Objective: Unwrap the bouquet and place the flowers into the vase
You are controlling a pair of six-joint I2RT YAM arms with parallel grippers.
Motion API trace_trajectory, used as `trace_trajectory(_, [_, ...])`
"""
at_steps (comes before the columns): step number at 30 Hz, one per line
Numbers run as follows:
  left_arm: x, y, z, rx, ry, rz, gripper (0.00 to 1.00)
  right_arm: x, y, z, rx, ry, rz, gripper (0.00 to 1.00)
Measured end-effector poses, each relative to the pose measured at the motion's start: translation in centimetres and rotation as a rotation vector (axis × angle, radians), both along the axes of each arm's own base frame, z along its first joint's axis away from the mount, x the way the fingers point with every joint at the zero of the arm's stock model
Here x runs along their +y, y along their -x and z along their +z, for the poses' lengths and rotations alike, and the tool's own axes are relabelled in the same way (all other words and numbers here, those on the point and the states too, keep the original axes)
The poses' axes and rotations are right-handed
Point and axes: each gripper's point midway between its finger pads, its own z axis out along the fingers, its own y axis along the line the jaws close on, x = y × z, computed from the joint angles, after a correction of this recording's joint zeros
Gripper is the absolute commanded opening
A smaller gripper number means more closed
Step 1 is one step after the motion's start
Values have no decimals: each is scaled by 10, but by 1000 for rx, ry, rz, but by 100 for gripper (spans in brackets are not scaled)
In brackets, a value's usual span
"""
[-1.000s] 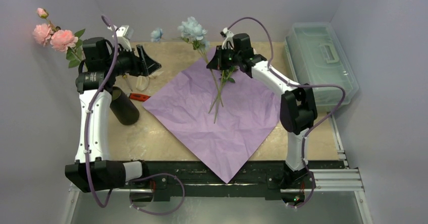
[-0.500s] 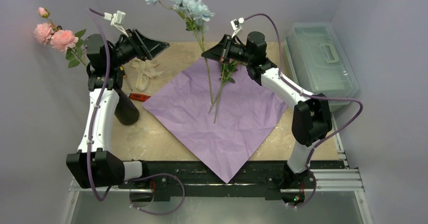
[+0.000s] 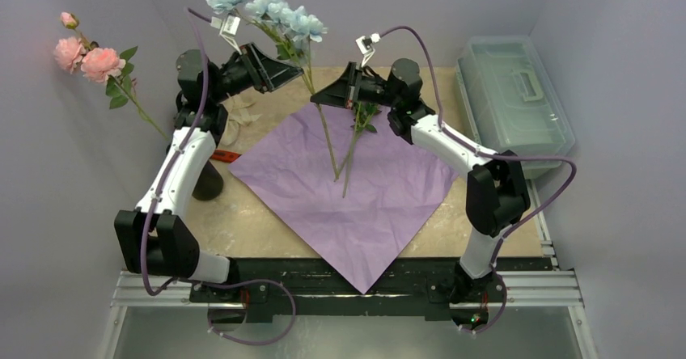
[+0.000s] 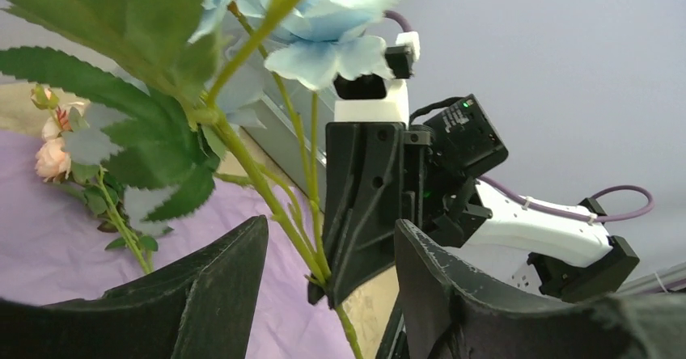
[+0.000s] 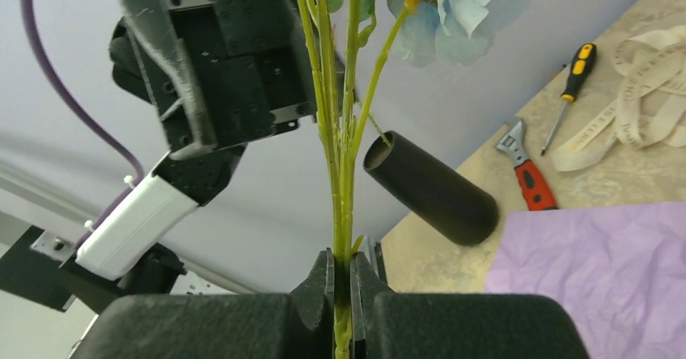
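My right gripper (image 5: 341,258) is shut on the green stems of the pale-blue flowers (image 3: 267,7) and holds them upright over the lilac paper (image 3: 348,189), which lies spread flat. In the top view the right gripper (image 3: 319,99) sits mid-stem. My left gripper (image 3: 295,69) is raised just left of those stems, open; in its wrist view the stems (image 4: 283,213) stand in front of the gap of the left gripper (image 4: 330,225), untouched. The dark vase (image 3: 206,183) stands at the left, partly behind the left arm. Pink flowers (image 3: 85,56) rise at far left. Peach flowers (image 4: 48,153) lie on the paper.
A cream ribbon (image 3: 235,120), a red-handled tool (image 3: 222,155) and a yellow-and-black screwdriver (image 5: 570,84) lie left of the paper. A clear lidded plastic box (image 3: 514,100) stands at the right edge. Grey walls close in the back and sides.
The right gripper has lifted the blue flowers and carried them left. The left arm has swung up and right, away from the vase, until its open jaws face the stems.
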Motion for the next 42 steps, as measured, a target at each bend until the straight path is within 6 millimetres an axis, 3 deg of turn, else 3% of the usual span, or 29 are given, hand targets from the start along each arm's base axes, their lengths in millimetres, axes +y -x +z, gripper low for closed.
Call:
trace_trajectory(6, [-4,-12,-9,27,4,25,40,4,12,6,-20,-12,44,0])
trace_trajectory(8, [-6,-13,-11,30,4,24,31,6,14,7,-25,-16,53,0])
trace_trajectory(12, [-11,-16,-9,29,7,16,0,8,18,8,-30,-21,64,0])
trace_trajectory(16, [-14,-14,-2,12,7,5,0,9,17,9,-31,-23,60,1])
trace_trajectory(18, [-14,-14,-1,10,5,5,0,8,17,11,-39,-28,59,20])
trace_trajectory(19, [-14,-14,0,10,-1,6,0,8,17,11,-40,-29,58,35])
trace_trajectory(21, [-13,-15,0,7,-15,12,0,9,18,11,-29,-30,61,57])
trace_trajectory(23, [-8,-18,1,3,-27,34,0,9,20,11,-34,-29,70,71])
trace_trajectory(25, [9,-24,3,-3,-38,83,0,10,24,9,-32,-23,89,86])
trace_trajectory(27, [36,-30,8,-6,-47,156,0,10,25,8,-35,-16,97,93])
trace_trajectory(31, [105,-37,27,-44,-94,364,0,10,29,2,-41,8,113,96])
trace_trajectory(33, [121,-30,38,-73,-140,442,0,9,30,1,-52,20,113,96])
trace_trajectory(38, [142,5,88,-210,-280,617,0,7,35,3,-78,38,115,95])
trace_trajectory(42, [183,23,125,-294,-387,839,0,5,38,4,-84,47,123,95])
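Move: The blue flowers' stems, held upright in the right fingers, pass about 3 cm ahead and 3 cm to the right of the left hand's open fingers, at their height. From the left hand, the vase is roughly 12 cm back, 21 cm left and 31 cm down; the wrench is 5 cm back, 18 cm left and 40 cm below. From the right hand, the receiving left gripper is about 2 cm forward, 6 cm left and 5 cm above. The left hand eases about 2 cm forward and right and shuts its fingers on the blue flowers' stems just above the right hand's grip, while the right hand, still holding, draws back a couple of centimetres, then opens wide and lets go. The left hand then swings the flowers some 20 cm left and 12 cm up, away from the right gripper to high above the vase's side, turning about 50 degrees counter-clockwise. ##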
